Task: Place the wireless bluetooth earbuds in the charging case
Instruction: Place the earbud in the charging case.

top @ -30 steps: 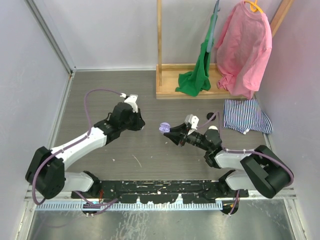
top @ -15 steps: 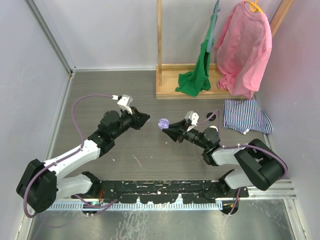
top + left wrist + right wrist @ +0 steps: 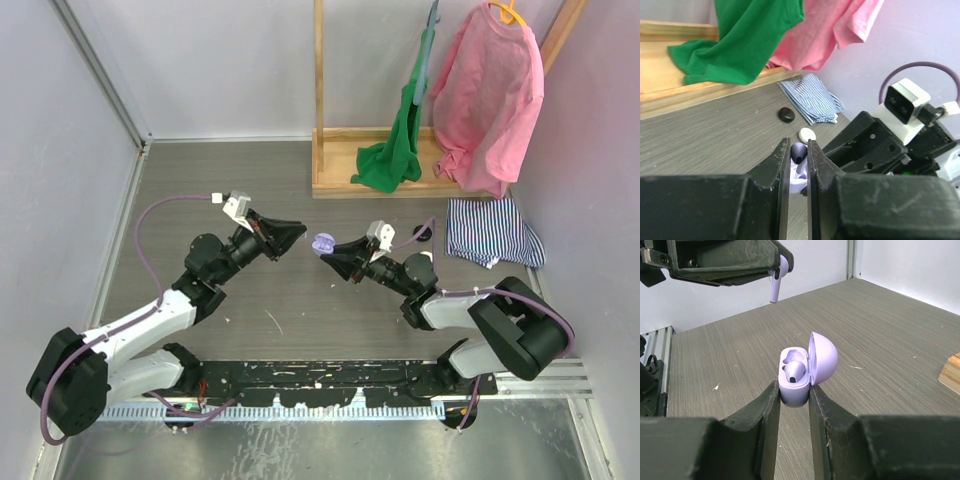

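Observation:
My right gripper (image 3: 793, 387) is shut on a lilac charging case (image 3: 796, 395) whose lid (image 3: 824, 357) stands open. One lilac earbud (image 3: 794, 371) sits in the case; the slot beside it is empty. My left gripper (image 3: 798, 146) is shut on a second lilac earbud (image 3: 776, 282), stem pointing down, hanging above and a little to the left of the case. In the top view the left gripper (image 3: 298, 232) and the case (image 3: 322, 243) in the right gripper (image 3: 331, 251) nearly meet above the table's middle.
A small black rounded piece (image 3: 786, 114) and a white oval piece (image 3: 807, 134) lie on the table near a striped cloth (image 3: 490, 232). A wooden rack (image 3: 335, 170) with a green shirt (image 3: 395, 150) and a pink shirt (image 3: 485, 95) stands at the back.
My left arm has swung its gripper right and up with the earbud, close to the case. The right gripper has lifted the case slightly toward the left.

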### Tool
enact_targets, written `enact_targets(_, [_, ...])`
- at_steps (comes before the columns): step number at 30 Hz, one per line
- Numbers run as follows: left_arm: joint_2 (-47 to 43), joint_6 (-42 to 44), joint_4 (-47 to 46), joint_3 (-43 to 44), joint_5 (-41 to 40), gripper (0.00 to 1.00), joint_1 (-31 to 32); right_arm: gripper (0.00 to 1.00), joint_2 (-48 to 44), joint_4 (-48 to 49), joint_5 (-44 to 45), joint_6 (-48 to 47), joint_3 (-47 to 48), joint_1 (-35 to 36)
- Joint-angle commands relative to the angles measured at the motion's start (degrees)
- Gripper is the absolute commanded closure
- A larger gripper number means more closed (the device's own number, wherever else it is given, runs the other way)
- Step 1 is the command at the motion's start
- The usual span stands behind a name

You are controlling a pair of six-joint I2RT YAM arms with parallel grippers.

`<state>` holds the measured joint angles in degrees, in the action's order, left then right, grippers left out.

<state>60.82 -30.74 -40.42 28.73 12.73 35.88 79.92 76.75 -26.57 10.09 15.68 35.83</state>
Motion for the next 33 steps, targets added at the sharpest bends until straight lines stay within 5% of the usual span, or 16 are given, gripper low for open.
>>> enact_targets(1, [-0.1, -1.7, -8.9, -0.5, 2.7, 0.89, 1.6, 0.89, -0.1, 5.3, 1.1, -3.3, 2.0, 1.3])
enact_targets(33, [-0.3, 7.0, -15.0, -2.8, 5.4, 0.9, 7.2, 0.87, -6.3, 12.4, -5.6, -5.7, -1.4, 1.6])
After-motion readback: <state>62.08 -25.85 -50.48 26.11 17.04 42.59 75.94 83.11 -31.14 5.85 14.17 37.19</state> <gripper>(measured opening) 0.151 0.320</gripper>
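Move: Held in the right fingers, the open charging case lies about 5 cm to the right of the left hand, roughly level fore and aft and 5 cm below; the other earbud already sits in it, 1 cm farther right. From the right hand, the earbud pinched in the left fingers is some 6 cm left, 1 cm ahead and 5 cm up. A black disc lies on the table roughly 20 cm ahead, 22 cm right and 17 cm below the right hand. Bringing the earbud stem-down over the case's empty slot, the left hand travels back about 4.5 cm and right some 3 cm, turning clockwise and tipping down about 10 degrees each. Meanwhile the right hand lifts the case roughly 3.5 cm and draws it back 3 cm, tilting its fingertips up, so the slot rises to meet the stem. Both grips keep hold. ##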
